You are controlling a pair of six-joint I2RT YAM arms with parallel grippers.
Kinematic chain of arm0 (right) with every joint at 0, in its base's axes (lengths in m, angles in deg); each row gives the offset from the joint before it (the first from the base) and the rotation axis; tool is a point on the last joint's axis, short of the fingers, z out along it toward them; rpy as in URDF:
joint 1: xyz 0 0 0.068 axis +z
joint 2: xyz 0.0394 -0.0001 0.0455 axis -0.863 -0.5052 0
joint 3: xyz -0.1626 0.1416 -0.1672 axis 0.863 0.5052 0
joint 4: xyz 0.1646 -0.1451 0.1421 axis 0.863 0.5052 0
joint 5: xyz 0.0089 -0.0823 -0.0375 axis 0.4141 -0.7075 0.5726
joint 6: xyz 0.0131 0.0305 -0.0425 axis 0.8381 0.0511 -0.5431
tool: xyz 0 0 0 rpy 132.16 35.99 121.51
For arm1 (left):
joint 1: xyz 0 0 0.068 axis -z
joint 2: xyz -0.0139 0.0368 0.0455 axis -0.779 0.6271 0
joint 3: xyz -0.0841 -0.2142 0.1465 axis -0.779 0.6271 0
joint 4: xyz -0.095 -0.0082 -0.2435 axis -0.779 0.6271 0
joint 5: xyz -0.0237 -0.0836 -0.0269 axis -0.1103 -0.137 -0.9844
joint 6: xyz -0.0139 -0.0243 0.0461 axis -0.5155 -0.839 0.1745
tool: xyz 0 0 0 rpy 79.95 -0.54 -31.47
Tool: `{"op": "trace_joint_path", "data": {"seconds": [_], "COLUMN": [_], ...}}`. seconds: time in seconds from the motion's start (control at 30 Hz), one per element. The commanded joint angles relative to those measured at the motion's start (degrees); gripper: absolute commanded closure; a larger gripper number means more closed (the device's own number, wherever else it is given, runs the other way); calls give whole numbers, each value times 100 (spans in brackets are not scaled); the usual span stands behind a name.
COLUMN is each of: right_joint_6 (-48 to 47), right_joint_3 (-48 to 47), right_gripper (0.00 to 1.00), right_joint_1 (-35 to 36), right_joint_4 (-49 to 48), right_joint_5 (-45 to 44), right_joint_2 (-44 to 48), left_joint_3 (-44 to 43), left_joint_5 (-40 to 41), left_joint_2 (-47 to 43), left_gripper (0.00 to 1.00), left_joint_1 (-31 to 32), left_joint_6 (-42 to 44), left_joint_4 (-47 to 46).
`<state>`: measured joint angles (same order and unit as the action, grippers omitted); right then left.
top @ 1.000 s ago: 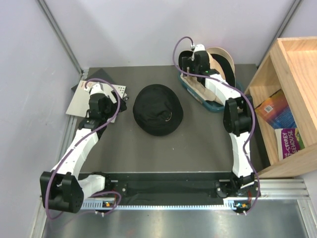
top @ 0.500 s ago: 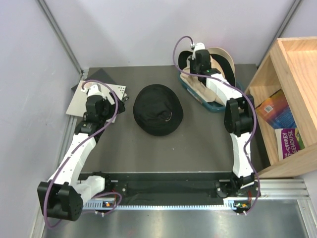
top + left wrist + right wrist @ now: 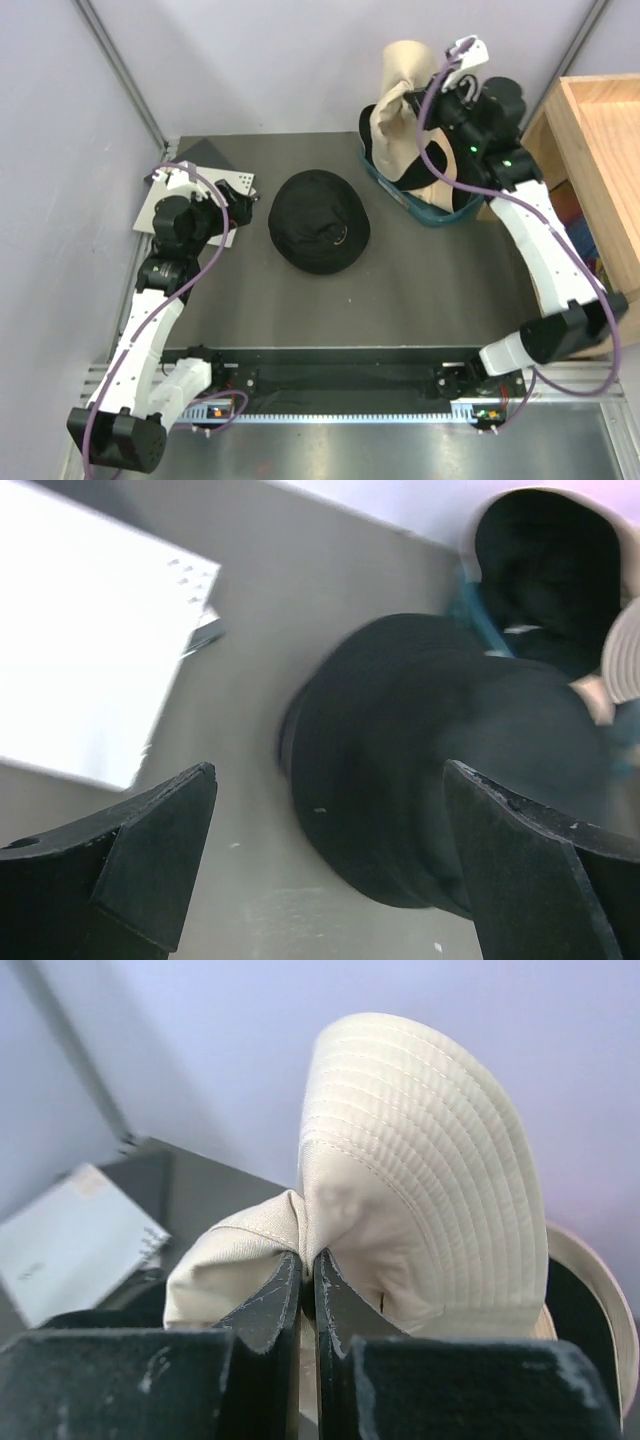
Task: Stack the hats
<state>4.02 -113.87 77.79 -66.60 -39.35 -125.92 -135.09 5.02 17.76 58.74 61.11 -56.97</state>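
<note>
A black hat (image 3: 318,220) lies crown up in the middle of the table; the left wrist view shows it as a dark mound (image 3: 430,760). A beige hat (image 3: 400,115) hangs folded in the air above the teal tub (image 3: 432,210), and my right gripper (image 3: 428,100) is shut on a pinch of its fabric. In the right wrist view the jaws (image 3: 308,1256) meet on the cream cloth (image 3: 420,1160). Another beige hat with black lining (image 3: 378,150) sits in the tub. My left gripper (image 3: 225,205) stands open left of the black hat, its fingers (image 3: 160,840) apart and empty.
A white sheet (image 3: 175,200) lies on a dark board at the far left, under my left arm. A wooden shelf (image 3: 600,130) stands at the right edge. Pale lavender walls close the back and left sides.
My right gripper has shut on the beige hat and lifted it up out of the tub. The left arm has risen a little.
</note>
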Motion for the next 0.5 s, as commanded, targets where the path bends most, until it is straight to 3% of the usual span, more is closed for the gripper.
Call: {"op": "trace_joint_path", "data": {"seconds": [0.0, 0.23, 0.47], "right_joint_6": [197, 689, 2357], "right_joint_3": [186, 361, 1213], "right_gripper": [100, 100, 100], "right_joint_1": [-2, 15, 76], "right_joint_4": [137, 103, -1924], "right_joint_5": [1654, 3950, 5419], "right_joint_2": [681, 1385, 2044], "left_joint_3": [-173, -137, -59], "left_joint_5": [-1294, -3299, -4822], "left_joint_2": [-373, -672, -655], "left_gripper": [1, 1, 1], "left_joint_1": [-28, -28, -19], "left_joint_6": [114, -298, -1517], "left_joint_4": [-868, -2256, -4108]}}
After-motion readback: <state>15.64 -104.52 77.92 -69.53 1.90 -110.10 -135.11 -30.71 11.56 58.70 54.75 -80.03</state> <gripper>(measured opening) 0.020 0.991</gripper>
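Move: The beige hat pinched in the right gripper is bound for the black hats on the stand, about 14 cm back, 20 cm left and 22 cm below that hand; the blue basket lies roughly 6 cm ahead, 8 cm right and 33 cm below it. From the open left hand the beige hat is about 14 cm ahead, 35 cm right and 13 cm higher, and the black hats some 2 cm ahead, 18 cm right and 8 cm lower. Keep the right gripper shut on the beige hat and swing it back about 18 cm and some 6 cm left, from above the basket towards the black hats, rising a little, then easing down, while turning the hand about 40 degrees counter-clockwise. Raise the left hand about 12 cm, drawing right and back, wide open, turning clockwise and tipping its fingers up. ##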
